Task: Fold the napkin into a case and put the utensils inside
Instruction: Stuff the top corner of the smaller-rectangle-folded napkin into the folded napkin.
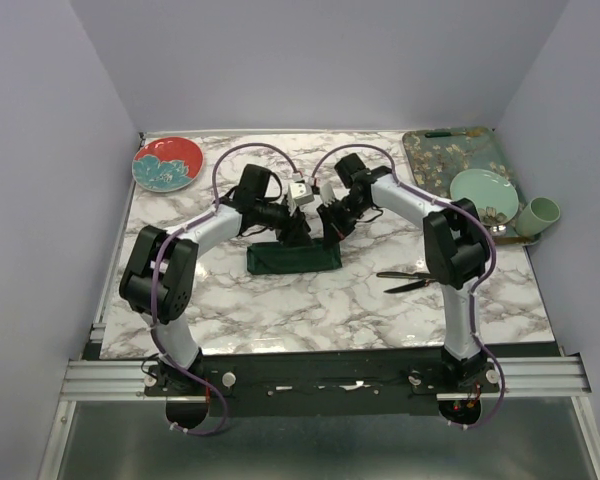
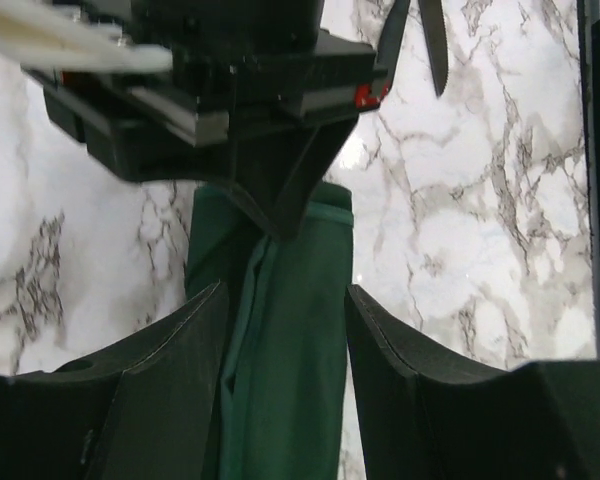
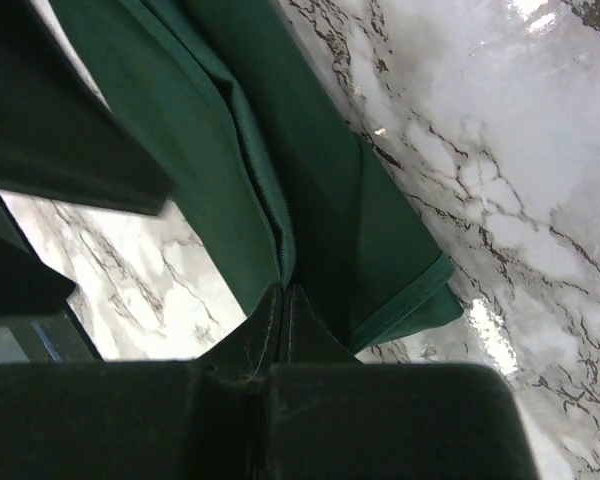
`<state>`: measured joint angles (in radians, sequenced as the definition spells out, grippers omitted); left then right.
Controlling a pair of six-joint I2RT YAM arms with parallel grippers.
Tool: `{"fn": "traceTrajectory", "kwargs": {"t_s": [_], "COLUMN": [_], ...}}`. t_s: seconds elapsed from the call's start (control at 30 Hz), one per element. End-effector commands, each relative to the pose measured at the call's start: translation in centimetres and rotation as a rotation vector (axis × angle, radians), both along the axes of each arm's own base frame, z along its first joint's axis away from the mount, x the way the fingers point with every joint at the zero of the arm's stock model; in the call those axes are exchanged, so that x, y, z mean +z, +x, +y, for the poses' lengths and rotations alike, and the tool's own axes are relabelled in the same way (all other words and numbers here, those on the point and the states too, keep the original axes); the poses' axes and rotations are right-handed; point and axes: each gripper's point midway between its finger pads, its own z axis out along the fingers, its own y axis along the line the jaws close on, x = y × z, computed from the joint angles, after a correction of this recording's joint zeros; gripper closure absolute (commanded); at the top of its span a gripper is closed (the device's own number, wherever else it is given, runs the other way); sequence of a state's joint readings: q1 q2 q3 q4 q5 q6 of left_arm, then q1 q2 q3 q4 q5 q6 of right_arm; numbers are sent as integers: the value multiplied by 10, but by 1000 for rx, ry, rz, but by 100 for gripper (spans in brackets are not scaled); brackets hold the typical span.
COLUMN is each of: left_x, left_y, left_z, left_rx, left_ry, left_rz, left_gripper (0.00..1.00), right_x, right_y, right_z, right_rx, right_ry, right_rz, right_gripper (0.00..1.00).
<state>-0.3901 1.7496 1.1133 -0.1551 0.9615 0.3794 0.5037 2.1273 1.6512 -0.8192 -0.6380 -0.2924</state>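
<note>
The dark green napkin (image 1: 293, 259) lies on the marble table, folded into a long narrow case. My left gripper (image 1: 298, 234) hovers over its middle, open, with a finger on either side of the cloth (image 2: 290, 350). My right gripper (image 1: 329, 228) is just to the right, shut, its tips (image 3: 283, 292) pinching a raised fold of the napkin (image 3: 230, 150) near its hemmed end. The left wrist view shows the right gripper (image 2: 280, 205) coming down onto the cloth. Two black utensils (image 1: 408, 281) lie on the table to the right, apart from the napkin; their tips (image 2: 420, 35) show in the left wrist view.
A red plate with a teal flower (image 1: 167, 163) sits at the back left. At the back right is a teal floral tray (image 1: 450, 150) holding a pale green plate (image 1: 483, 190), with a green cup (image 1: 542, 213) beside it. Purple cables run along both arms.
</note>
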Motion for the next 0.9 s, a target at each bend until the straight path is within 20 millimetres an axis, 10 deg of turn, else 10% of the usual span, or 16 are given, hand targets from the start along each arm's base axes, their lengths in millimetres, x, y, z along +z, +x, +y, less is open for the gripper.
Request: {"fn": "traceTrajectory", "kwargs": {"t_s": [0.0,0.57,0.87], "left_x": [-12,25,8], "left_y": [9,-53,-89], "left_z": [-10,4,18], "left_rx": [-69,-49,-48], "left_ry": [54,18,53], "left_rz": [-96,-121,-96], "left_gripper": [41,42,42], "right_x": [23,21,20], "right_y": [1,-49,-90], "right_z": [7,-22,-42], "right_rx": [20,64,71], "right_ry": [75,29,23], "right_rz": [-57,32,80], "right_gripper": [99,99,99]}}
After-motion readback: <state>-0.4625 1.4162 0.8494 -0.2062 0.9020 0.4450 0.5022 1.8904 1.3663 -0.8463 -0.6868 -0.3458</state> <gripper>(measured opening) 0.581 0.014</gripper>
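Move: The folded napkin lies lengthwise across the table under the open left hand, its middle about 6 cm below, 2 cm to the left and 1 cm back. The napkin lip already pinched by the right hand is some 7 cm to the left hand's right and 5 cm lower. From the right hand the napkin's middle is about 10 cm left, 2 cm back and 3 cm down; the black knives lie roughly 20 cm right and 8 cm back. Still pinching the napkin's lip near its right end, the right hand first lifts about 1 cm and sinks again, then drags the cloth some 7 cm back towards the base and 3 cm right, rising slightly at the end. The open left hand eases right and dips a little towards the pinched lip, then swings back about 8 cm over the napkin, rising some 3 cm from its dip, fingers staying apart. ##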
